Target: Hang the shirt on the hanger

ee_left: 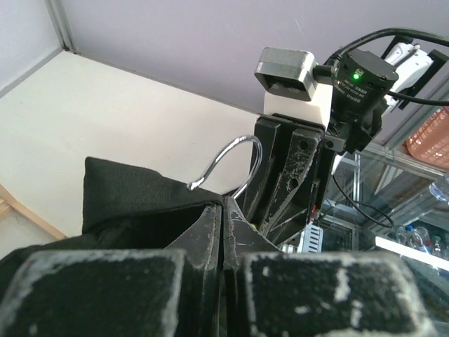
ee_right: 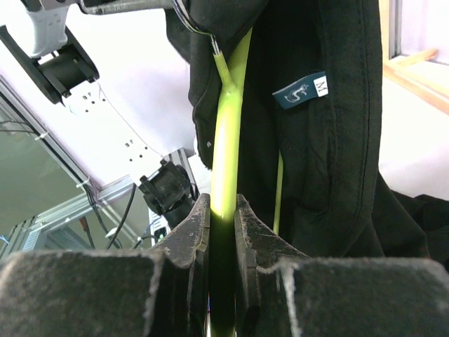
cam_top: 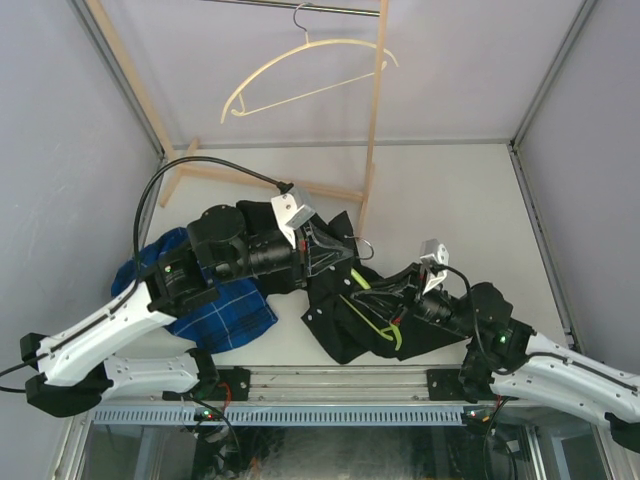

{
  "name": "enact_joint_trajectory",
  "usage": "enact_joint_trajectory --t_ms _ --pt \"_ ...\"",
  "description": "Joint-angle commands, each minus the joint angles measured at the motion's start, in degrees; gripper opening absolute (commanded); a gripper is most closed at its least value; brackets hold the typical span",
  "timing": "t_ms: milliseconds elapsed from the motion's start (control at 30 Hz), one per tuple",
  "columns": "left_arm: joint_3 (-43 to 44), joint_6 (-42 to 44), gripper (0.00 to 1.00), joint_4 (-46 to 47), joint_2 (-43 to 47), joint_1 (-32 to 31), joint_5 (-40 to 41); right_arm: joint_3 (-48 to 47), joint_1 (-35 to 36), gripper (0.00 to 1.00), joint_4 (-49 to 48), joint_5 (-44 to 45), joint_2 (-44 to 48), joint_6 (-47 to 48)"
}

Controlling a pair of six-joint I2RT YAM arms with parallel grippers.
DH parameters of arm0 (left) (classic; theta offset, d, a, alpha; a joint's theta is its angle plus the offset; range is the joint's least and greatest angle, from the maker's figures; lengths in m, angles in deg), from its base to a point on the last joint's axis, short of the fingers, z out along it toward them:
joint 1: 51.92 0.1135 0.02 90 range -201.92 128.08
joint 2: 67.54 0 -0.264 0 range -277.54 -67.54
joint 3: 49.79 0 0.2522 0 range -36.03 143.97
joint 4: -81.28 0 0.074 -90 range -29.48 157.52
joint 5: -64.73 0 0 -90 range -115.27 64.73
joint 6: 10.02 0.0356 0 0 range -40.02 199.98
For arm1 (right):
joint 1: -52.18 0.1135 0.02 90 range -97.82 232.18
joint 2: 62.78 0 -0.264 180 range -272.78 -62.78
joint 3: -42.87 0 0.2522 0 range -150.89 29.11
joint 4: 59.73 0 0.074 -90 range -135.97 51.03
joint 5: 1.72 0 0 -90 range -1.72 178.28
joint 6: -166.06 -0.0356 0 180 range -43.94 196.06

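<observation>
The black shirt (cam_top: 335,325) lies bunched at the table's front middle, draped over the lime-green hanger (cam_top: 378,312). The hanger's metal hook (cam_top: 366,246) pokes out of the collar. My left gripper (cam_top: 335,255) is shut, pinching the shirt's collar edge (ee_left: 133,193) just beside the hook (ee_left: 228,158). My right gripper (cam_top: 387,290) is shut on one green arm of the hanger (ee_right: 228,126), close below the neck. Shirt fabric (ee_right: 337,140) with a small blue size label (ee_right: 302,91) hangs right beside that arm. Much of the hanger is hidden inside the shirt.
A blue plaid shirt (cam_top: 215,310) lies crumpled at the front left under my left arm. A wooden rack (cam_top: 375,120) stands at the back, with a cream hanger (cam_top: 300,70) hanging from its top bar. Grey walls close in both sides.
</observation>
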Motion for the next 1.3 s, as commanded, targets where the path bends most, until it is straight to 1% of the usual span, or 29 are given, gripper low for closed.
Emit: enact_joint_trajectory --t_ms 0,133,300,400,467,633,700,800,867,967,1133,1167,1233,1267 --pt "1.8 -0.2 0.0 1.2 1.3 0.3 -4.0 0.9 0.6 0.0 -10.9 3.1 3.1 -1.4" --pt "2.8 -2.0 0.0 1.7 0.1 0.3 -9.5 3.1 0.6 0.0 -12.6 6.2 5.0 -1.6" --pt "1.7 -2.2 0.0 1.3 -0.2 0.3 -9.5 3.5 0.6 0.0 -12.3 6.8 6.7 -1.4" --pt "1.3 -1.9 0.0 0.6 -0.5 0.3 -8.8 3.5 0.5 0.0 -12.0 5.6 6.8 -0.9" --pt "1.9 -1.9 0.0 0.4 -1.7 0.3 -9.8 3.5 0.5 0.0 -12.1 4.8 6.1 -0.7" --pt "9.6 -1.5 0.0 -2.6 -8.1 0.3 -15.7 3.6 0.5 0.0 -15.0 1.0 2.5 -0.1" --pt "12.1 -2.1 0.0 -2.6 -10.3 -0.1 -17.4 4.3 0.5 0.0 -17.0 1.7 1.5 -0.4" --pt "13.8 -1.7 0.0 -2.7 -12.2 -1.8 -18.0 6.5 0.5 0.0 -21.3 5.2 1.6 -0.9" --pt "13.6 -1.1 0.0 -3.3 -12.2 -3.1 -17.9 7.9 0.4 0.0 -23.2 8.1 2.6 -1.3" --pt "11.0 -0.7 0.0 -3.3 -10.9 -4.4 -17.2 9.1 -0.2 0.0 -24.3 12.3 5.4 -0.9" --pt "6.3 -0.2 0.0 -3.2 -8.1 -6.3 -17.7 8.6 -3.0 0.0 -24.6 14.3 9.7 1.0" --pt "5.5 -0.1 0.07 -3.3 -7.8 -6.6 -17.6 8.1 -3.8 0.0 -24.6 13.9 10.3 1.3" --pt "4.1 0.5 0.3 -3.5 -6.9 -6.7 -16.7 7.1 -5.4 0.0 -24.4 12.7 11.2 1.9" --pt "3.1 0.9 0.39 -3.5 -6.1 -6.7 -15.8 6.3 -6.2 0.0 -24.1 12.0 11.5 2.1"
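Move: The left gripper already pinches an edge of the black shirt, and the green hanger's free right end lies about 14 cm back, 7 cm right and 8 cm below it. The hook stands level fore-and-aft, some 3 cm right. For the right gripper, already gripping the hanger arm, the pinched edge is about 6 cm ahead, 2 cm left and 4 cm above; the hanger's end is 8 cm back and 5 cm right. Draw the left gripper back about 7 cm and some 5 cm right, sinking a little and turning clockwise, pulling the pinched shirt edge past the hanger's neck towards its right end; open the fingers partway at the end. Keep the right gripper shut on the hanger, work it right and slightly back, then finish with a sweep right, forward and up, tilting its left side up some 15 degrees and turning clockwise. ##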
